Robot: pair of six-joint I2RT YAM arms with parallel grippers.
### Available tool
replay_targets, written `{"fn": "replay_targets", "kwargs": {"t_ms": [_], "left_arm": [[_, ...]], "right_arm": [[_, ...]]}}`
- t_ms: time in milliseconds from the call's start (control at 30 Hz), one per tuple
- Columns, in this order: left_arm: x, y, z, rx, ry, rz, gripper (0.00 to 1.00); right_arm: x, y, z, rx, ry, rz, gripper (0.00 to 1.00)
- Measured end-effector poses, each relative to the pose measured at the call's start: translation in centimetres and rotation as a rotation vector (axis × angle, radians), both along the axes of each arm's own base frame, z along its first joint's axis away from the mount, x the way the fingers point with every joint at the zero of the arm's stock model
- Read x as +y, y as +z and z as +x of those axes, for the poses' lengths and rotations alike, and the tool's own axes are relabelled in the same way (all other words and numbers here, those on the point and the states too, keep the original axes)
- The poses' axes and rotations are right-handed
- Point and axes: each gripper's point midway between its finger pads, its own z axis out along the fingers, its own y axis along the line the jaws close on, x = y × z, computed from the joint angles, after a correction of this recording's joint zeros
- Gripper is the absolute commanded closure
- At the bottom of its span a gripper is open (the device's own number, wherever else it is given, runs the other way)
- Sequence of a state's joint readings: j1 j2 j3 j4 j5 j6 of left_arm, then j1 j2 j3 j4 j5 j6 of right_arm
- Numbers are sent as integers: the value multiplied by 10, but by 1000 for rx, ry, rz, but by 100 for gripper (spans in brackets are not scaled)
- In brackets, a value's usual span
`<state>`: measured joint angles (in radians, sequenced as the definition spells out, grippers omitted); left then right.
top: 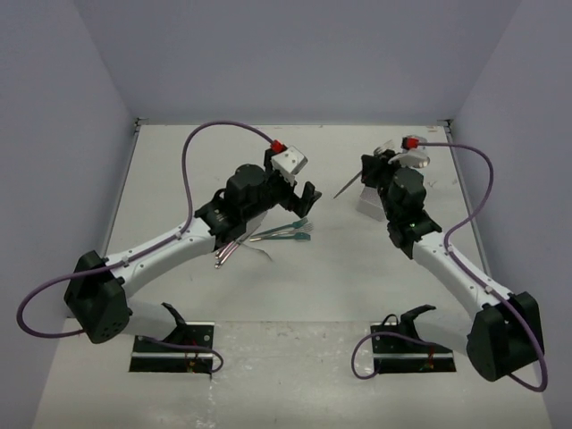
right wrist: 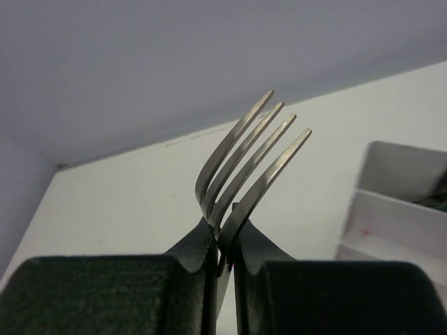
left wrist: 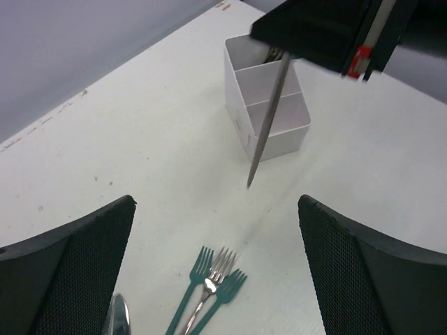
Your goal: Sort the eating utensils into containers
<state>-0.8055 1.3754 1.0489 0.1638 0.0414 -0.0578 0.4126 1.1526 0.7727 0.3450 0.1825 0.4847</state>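
My right gripper (right wrist: 225, 234) is shut on a silver fork (right wrist: 251, 160), tines pointing up past the fingers. In the top view this gripper (top: 365, 170) hangs beside the white container (top: 367, 204), and the fork's handle (top: 345, 189) sticks out to the left. The left wrist view shows that handle (left wrist: 269, 118) slanting down in front of the three-compartment container (left wrist: 269, 112). My left gripper (left wrist: 215, 202) is open and holds nothing, above two teal forks and a silver fork (left wrist: 213, 283) lying together on the table. These forks (top: 290, 231) lie just below the left gripper (top: 308, 195).
More silver utensils (top: 228, 252) lie partly under the left arm, and a spoon tip (left wrist: 117, 317) shows by the left finger. Some utensils stand in the container's far compartment (left wrist: 269, 54). Lilac walls close the table in at the back and both sides.
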Motion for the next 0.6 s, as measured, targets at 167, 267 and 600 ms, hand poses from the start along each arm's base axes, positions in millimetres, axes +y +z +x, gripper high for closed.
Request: {"fn": "replay_targets", "kwargs": {"t_ms": [167,267,600], "left_arm": [[31,-14,27,21,91,32,0],[53,-23,48,42,157,47,0],[72,-64,55,98,192,124,0]], "right_arm": [[-94,-12,28,-27,-399,-65,100],[-119,-29,39,-7,-546,-91,100],[-160,-52,54,-26,-820,-151,100]]}}
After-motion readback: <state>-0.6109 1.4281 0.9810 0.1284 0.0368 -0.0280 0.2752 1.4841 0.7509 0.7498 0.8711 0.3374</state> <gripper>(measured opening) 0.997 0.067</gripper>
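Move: Ahead and to the right of the right hand, which holds the metal fork, is the container: roughly 8 cm farther out, 13 cm to the right and 21 cm lower. The spoon heads sticking out of it are about 12 cm ahead, 23 cm right and 15 cm below. Below the empty left hand, about 26 cm down, lie the green forks, some 3 cm ahead and 4 cm left; the knives are about 3 cm ahead and 15 cm left. Swinging about 16 cm right, fast then easing off, the right hand also goes forward and down to bring the fork over the container, yawing nearly 50 degrees clockwise and keeping its pinch behind the tines. Meanwhile the left hand, still wide open, moves left and forward, then sinks towards the green forks, ending some 6 cm lower. ##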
